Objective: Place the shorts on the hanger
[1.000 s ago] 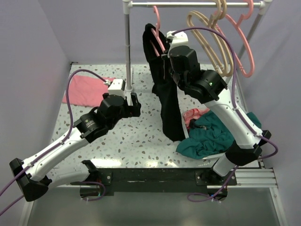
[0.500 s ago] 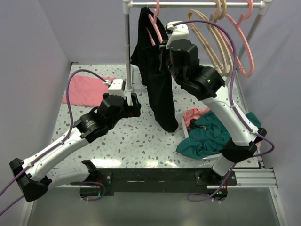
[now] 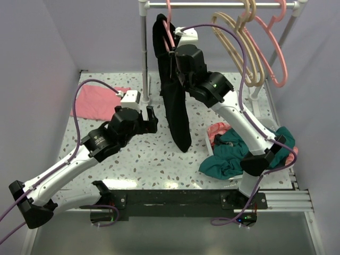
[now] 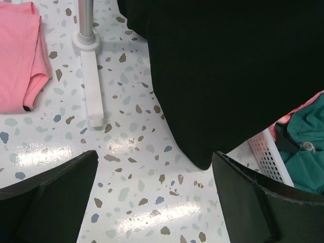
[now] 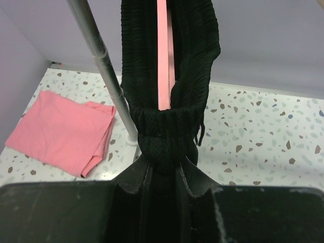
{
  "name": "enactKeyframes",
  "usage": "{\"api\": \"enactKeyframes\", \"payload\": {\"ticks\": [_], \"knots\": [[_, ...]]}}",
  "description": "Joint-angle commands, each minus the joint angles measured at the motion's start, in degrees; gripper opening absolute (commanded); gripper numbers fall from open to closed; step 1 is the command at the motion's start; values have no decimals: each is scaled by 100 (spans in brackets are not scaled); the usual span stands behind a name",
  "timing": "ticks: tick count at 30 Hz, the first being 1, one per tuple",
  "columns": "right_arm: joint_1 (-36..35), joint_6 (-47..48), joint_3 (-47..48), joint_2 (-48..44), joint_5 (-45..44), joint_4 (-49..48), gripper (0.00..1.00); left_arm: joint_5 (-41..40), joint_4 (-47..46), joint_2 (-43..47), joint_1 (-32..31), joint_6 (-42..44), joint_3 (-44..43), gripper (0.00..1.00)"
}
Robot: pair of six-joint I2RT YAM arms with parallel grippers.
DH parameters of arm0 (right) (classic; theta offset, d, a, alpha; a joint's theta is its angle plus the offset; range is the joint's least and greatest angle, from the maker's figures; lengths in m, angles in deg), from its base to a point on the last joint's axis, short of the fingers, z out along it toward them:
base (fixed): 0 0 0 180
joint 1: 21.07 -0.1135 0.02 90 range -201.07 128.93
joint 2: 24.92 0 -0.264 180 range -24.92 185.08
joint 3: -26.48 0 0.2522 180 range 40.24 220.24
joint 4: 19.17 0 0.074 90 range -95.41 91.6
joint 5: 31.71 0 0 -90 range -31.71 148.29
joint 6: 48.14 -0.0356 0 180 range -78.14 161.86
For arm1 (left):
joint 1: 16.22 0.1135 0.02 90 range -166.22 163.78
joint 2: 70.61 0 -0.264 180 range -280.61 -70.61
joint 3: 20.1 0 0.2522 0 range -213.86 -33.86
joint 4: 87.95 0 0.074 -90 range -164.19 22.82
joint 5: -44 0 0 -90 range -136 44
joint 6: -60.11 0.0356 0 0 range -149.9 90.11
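Observation:
The black shorts (image 3: 178, 101) are draped over the salmon-pink hanger (image 3: 169, 21) and hang down beside the rack post, with the hem just above the table. My right gripper (image 3: 172, 57) is shut on the bunched waistband. In the right wrist view the fingers (image 5: 200, 182) pinch the black shorts (image 5: 167, 131), and the hanger (image 5: 163, 50) shows as a pink strip between the two folds. The hook reaches up to the rail (image 3: 212, 4); I cannot tell whether it rests on it. My left gripper (image 3: 151, 119) is open well above the table, left of the shorts (image 4: 228, 76), holding nothing (image 4: 154, 192).
Two tan hangers (image 3: 239, 48) and another salmon one (image 3: 273, 53) hang on the rail to the right. The rack post (image 3: 143, 53) stands on its foot (image 4: 86, 43). A folded pink cloth (image 3: 98, 101) lies back left. A white basket (image 4: 266, 152) holds teal clothes (image 3: 239, 151).
My right gripper has carried the shorts and hanger to the left, toward the rail's left end. The shorts' hem has swung left with it. The left arm has barely moved.

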Motion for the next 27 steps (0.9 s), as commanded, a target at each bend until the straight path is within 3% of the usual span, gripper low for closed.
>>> {"api": "enactKeyframes", "payload": {"ticks": [1,3,7,10,18,27], "knots": [[24,-153,45,-186,-314,-1033,0,40,-42,133,9,-32,-27,100],[33,-180,-130,-256,-244,-1112,0,83,-59,150,18,-6,8,100],[33,-276,-552,-502,185,-1209,39,215,-121,168,18,65,113,100],[33,-417,-842,-766,511,-1139,56,242,-147,159,9,91,166,100],[25,-768,-2324,-1898,1233,-980,73,453,-349,1,18,162,421,100],[25,-1304,-5086,-4104,1241,-787,77,479,-622,-34,9,196,764,100]]}}
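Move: The hanger with the black shorts is already in the right fingers, its hook up at the rail. The rail there is about 13 cm ahead of this hand, 2 cm left and some 12 cm above. The rack's left post top joins it around 9 cm left of the hand at the same reach and height; the beige hangers hang roughly 18 cm right, 9 cm ahead and 5 cm higher. From the left hand that rail spot lies about 27 cm ahead, 5 cm right and 29 cm up. The shorts and hanger are released: the right fingers, at first pinching the near end at the waistband, dip a centimetre or so and open to about three quarters. The hand then pulls back some 10 cm and to the right about 7 cm, away from the rail, sinking slightly and rolling its left side up. The open, empty left hand sinks about 4.5 cm. ##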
